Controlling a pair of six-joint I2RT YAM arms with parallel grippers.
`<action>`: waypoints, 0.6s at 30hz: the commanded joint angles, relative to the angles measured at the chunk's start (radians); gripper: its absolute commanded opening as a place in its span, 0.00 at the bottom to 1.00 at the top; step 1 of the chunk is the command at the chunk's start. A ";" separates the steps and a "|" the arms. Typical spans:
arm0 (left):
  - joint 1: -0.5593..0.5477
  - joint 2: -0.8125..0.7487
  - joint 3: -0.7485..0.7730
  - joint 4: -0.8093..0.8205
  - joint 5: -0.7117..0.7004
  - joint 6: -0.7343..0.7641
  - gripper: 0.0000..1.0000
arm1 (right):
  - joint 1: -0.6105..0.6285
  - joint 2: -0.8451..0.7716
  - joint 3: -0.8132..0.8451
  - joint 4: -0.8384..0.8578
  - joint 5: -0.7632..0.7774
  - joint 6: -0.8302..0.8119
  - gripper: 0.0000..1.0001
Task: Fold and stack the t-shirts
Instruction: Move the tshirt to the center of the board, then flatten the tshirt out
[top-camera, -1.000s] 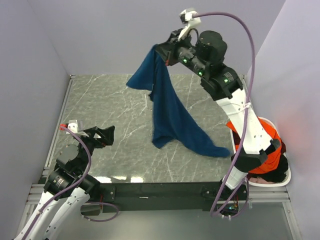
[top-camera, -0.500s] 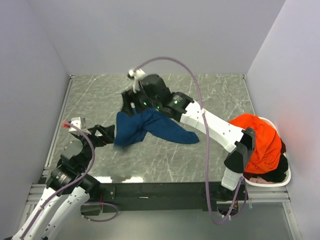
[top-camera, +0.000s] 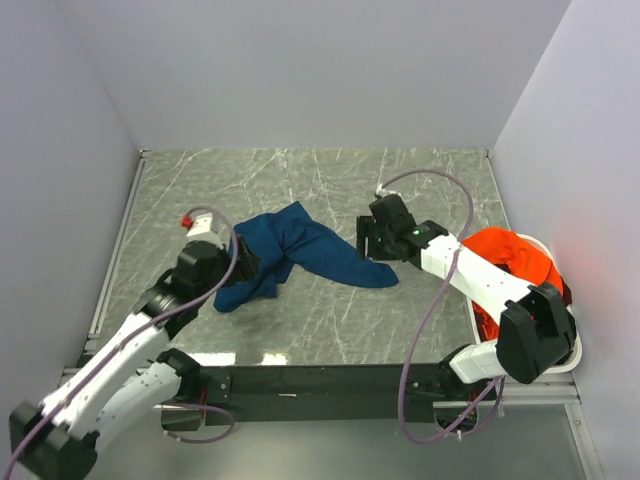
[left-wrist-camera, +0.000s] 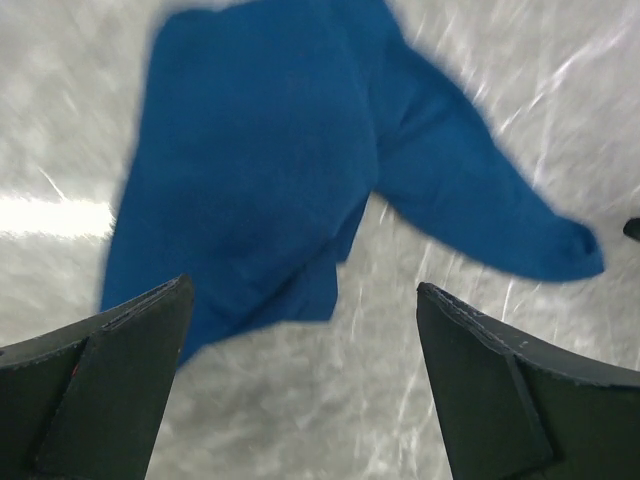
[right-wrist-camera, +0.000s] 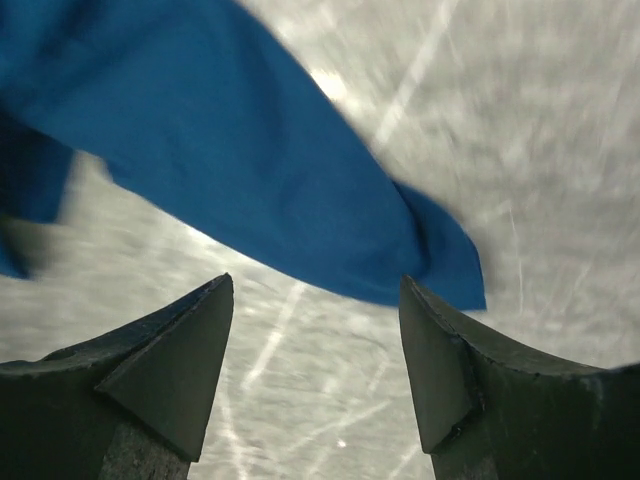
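A blue t-shirt (top-camera: 300, 250) lies crumpled in a loose V on the marble table (top-camera: 300, 320). My left gripper (top-camera: 248, 263) is open at the shirt's left edge, with only cloth and table below it. From the left wrist the t-shirt (left-wrist-camera: 290, 170) spreads ahead of the left gripper (left-wrist-camera: 305, 288). My right gripper (top-camera: 368, 245) stands open just behind the shirt's right tip. In the right wrist view that tip (right-wrist-camera: 440, 260) lies past the open right gripper (right-wrist-camera: 315, 281). An orange t-shirt (top-camera: 510, 258) sits heaped in the basket (top-camera: 573, 345).
The white basket stands at the table's near right corner, partly behind my right arm, with dark cloth under the orange shirt. Grey walls close in the table at the back and on both sides.
My right gripper swung the blue t-shirt down from high up, let it go on the table and drew back to the right. My left arm moved down and slightly inward to the shirt's left edge.
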 joint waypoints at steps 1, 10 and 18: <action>-0.001 0.147 0.051 -0.012 0.107 -0.114 0.99 | 0.009 0.032 -0.062 0.018 0.073 0.046 0.73; -0.014 0.410 0.079 -0.074 0.118 -0.225 0.99 | 0.004 0.138 -0.084 0.024 0.142 0.029 0.73; -0.014 0.523 0.033 0.009 0.096 -0.309 1.00 | -0.010 0.210 -0.122 0.061 0.123 0.013 0.73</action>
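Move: The left hand's part of the blue t-shirt, the near edge of its wide left part, lies about 16 cm below, 4 cm to the right and 1 cm back. For the right hand, the shirt's narrow right end is some 12 cm below, 4 cm to the right and 3 cm back; the orange shirt in the basket lies about 27 cm to the right, 5 cm back and 11 cm below. Both open hands sink about 10 cm and edge right towards the blue t-shirt, the left tipping down some 30 degrees. ##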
